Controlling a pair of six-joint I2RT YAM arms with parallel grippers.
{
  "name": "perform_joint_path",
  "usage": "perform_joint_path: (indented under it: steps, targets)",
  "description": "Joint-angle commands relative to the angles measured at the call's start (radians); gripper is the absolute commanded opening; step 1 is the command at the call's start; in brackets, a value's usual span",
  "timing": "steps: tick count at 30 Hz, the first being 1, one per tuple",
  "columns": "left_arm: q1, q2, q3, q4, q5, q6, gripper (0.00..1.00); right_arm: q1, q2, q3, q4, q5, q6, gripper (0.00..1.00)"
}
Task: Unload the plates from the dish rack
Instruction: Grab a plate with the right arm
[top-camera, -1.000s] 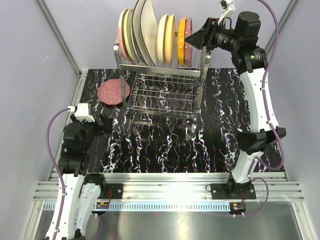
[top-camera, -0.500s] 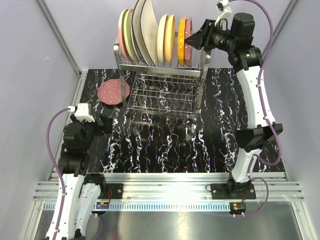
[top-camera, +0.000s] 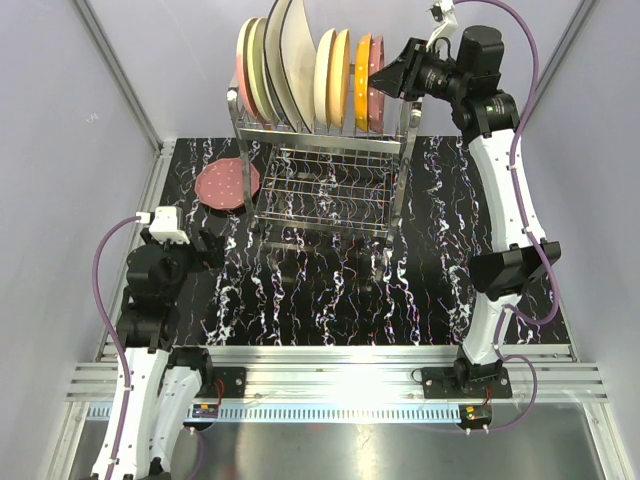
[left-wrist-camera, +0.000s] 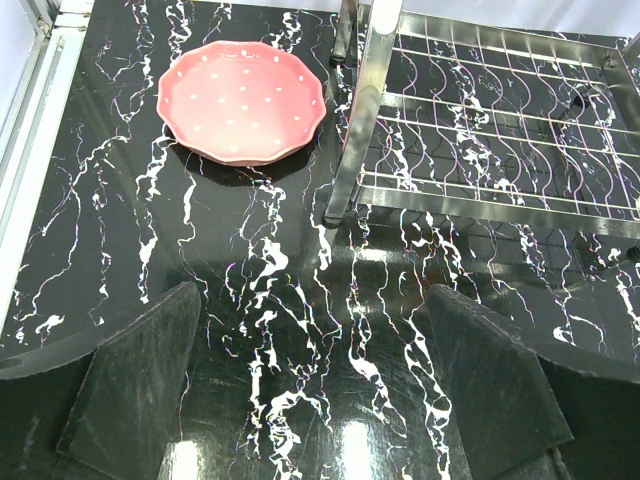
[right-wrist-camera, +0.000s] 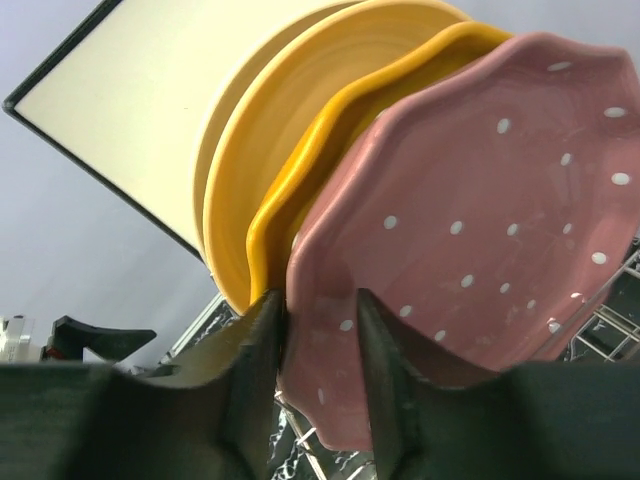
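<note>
The chrome dish rack (top-camera: 330, 180) stands at the back of the table with several plates upright on its top tier: pink-and-cream (top-camera: 246, 70), large cream square (top-camera: 292, 55), cream round (top-camera: 326, 80), orange (top-camera: 362, 85), speckled maroon-pink (top-camera: 378, 100). My right gripper (top-camera: 382, 78) is at the right end of the row. In the right wrist view it (right-wrist-camera: 316, 300) is closing on the rim of the maroon-pink plate (right-wrist-camera: 480, 230), one finger between it and the orange plate (right-wrist-camera: 290, 190). My left gripper (left-wrist-camera: 312, 295) is open and empty well above the table.
A second speckled pink plate (top-camera: 227, 184) lies flat on the black marbled table left of the rack; it also shows in the left wrist view (left-wrist-camera: 242, 100), beside the rack's front left post (left-wrist-camera: 358, 120). An aluminium rail runs along the table's left edge (left-wrist-camera: 30, 150).
My right arm's wrist and elbow have shifted a little left at the maroon-pink plate. The left arm and the plates have not moved.
</note>
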Motion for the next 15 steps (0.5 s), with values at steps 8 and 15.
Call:
perform_joint_path:
  steps: [8, 15]
  targets:
    - [-0.003, 0.003, 0.015, 0.032, -0.010, 0.016, 0.99, -0.016, 0.005, 0.045, 0.079, -0.079, 0.085, 0.14]
    - [-0.003, 0.005, 0.015, 0.032, -0.008, 0.016, 0.99, -0.045, -0.023, 0.064, 0.104, -0.100, 0.120, 0.00]
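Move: The polka-dotted pink plate stands upright in the rack with its near upper rim already between the right fingers; its middle is roughly 6 cm ahead of that hand, 1 cm left and 4 cm below. At about that same height and distance ahead, the orange plate stands 3 cm to the hand's left and the pale yellow plate some 7 cm to its left. From the left hand the pink plate lies about 28 cm ahead, 33 cm right and 19 cm above. The right hand stays nearly in place at the pink plate's rim and shuts its fingers from a bit under half open to a thin gap, one finger on the plate's inner face and the other in the narrow space beside the orange plate, so that they pinch the rim. As they close, the hand eases up about 1 cm, shifts slightly left and then back to the right, drifts a touch back, and the wrist turns only some 5 degrees. ##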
